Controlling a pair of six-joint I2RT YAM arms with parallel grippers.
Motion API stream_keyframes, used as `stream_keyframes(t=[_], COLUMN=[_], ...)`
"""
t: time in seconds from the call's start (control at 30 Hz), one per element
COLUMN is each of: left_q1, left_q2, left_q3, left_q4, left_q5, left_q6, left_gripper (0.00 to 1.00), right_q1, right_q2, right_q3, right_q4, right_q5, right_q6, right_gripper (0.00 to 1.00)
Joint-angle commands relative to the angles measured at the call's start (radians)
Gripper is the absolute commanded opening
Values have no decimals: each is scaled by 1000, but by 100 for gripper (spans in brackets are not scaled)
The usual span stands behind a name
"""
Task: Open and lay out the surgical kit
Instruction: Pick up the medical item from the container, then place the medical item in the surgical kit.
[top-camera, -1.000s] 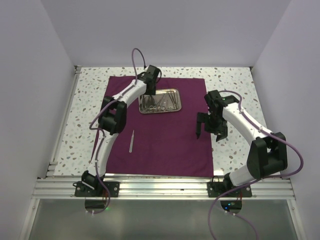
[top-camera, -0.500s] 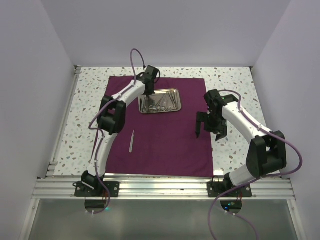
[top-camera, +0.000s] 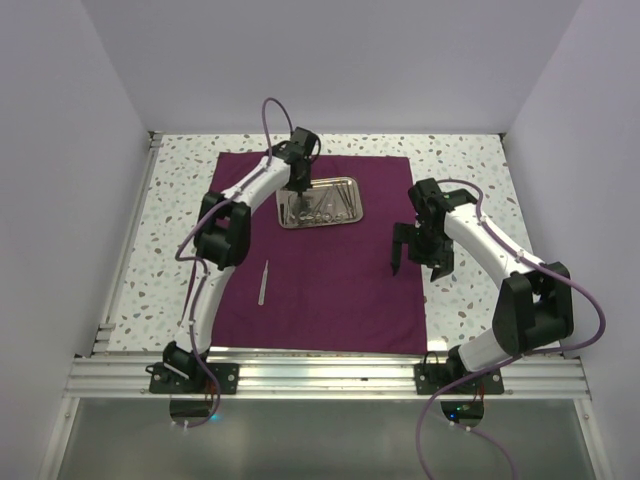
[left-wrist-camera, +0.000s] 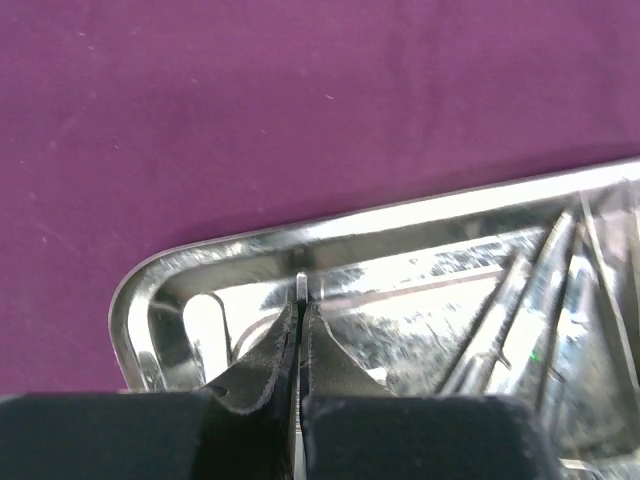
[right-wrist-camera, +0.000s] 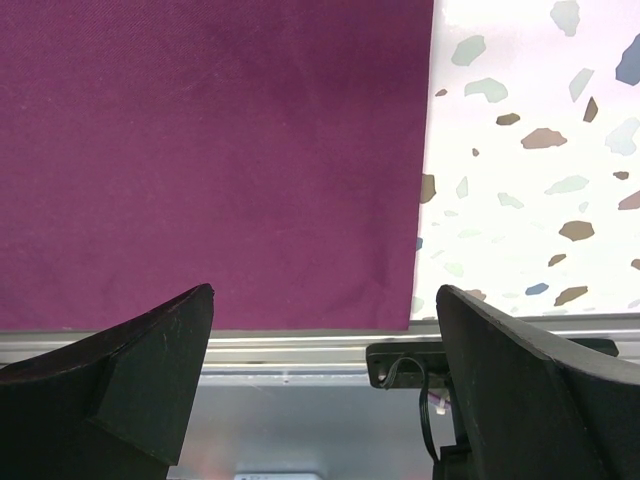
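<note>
The maroon cloth wrap (top-camera: 330, 280) of the surgical kit lies spread flat on the table. On its far half stands the shiny steel tray (top-camera: 357, 200) with several thin silver instruments (top-camera: 328, 207) in it. A pair of tweezers (top-camera: 264, 281) lies on the cloth to the left. My left gripper (top-camera: 297, 192) reaches down into the tray's left end. In the left wrist view, this gripper (left-wrist-camera: 300, 305) is shut on a thin silver instrument (left-wrist-camera: 301, 284) whose tip pokes out near the tray rim (left-wrist-camera: 400, 215). My right gripper (top-camera: 415, 262) hangs open over the cloth's right edge (right-wrist-camera: 200, 150), empty (right-wrist-camera: 325, 295).
Speckled terrazzo tabletop (right-wrist-camera: 530, 180) borders the cloth on the left, far and right sides. An aluminium rail (top-camera: 330, 372) runs along the near edge, with both arm bases bolted to it. White walls enclose the left, back and right.
My left gripper has closed inside the tray onto a thin instrument. The right arm has barely moved.
</note>
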Motion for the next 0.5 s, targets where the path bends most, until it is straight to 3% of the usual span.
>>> stream_keyframes(t=[0.0,0.13,0.23,0.47], left_q1=[-4,-4,-5,-50], left_q2=[-81,-170,-282,-632], left_q3=[97,62,-65,-657], left_q4=[-102,-136,-133,-16], left_q5=[90,97,88,51], left_q6=[28,31,31,-10], left_gripper=[0,0,0,0], right_q1=[-2,-4,-2,-2], right_q2=[-37,-45,-49,-62], right_q3=[40,42,33,22], right_q4=[14,19,28,31], right_q5=[-2,-5,-13,-14], right_q6=[-2,-11,-14,-29], right_gripper=[97,97,97,97])
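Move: The left hand, over the tray, already holds the thin medical item. The bare cloth it is probably bound for lies about 25 cm back, 4 cm left and 3 cm down; the tool already laid out is also some 25 cm back, but 8 cm left. The scissors are about 3 cm back and 5 cm right, and the tray's left-end tool 4 cm back and 4 cm left. From the right hand, that bare cloth is roughly 28 cm left, 4 cm ahead and 10 cm down. Keeping its fingers shut on the medical item, the left hand first rises almost straight up out of the tray, then swings into a quickening sweep back towards the robot, ending about 11 cm back and 9 cm higher. Late in the sweep it also drifts some 3 cm left, carrying the item out past the tray's near-left corner towards the laid-out tool, with hardly any turn of the wrist. ##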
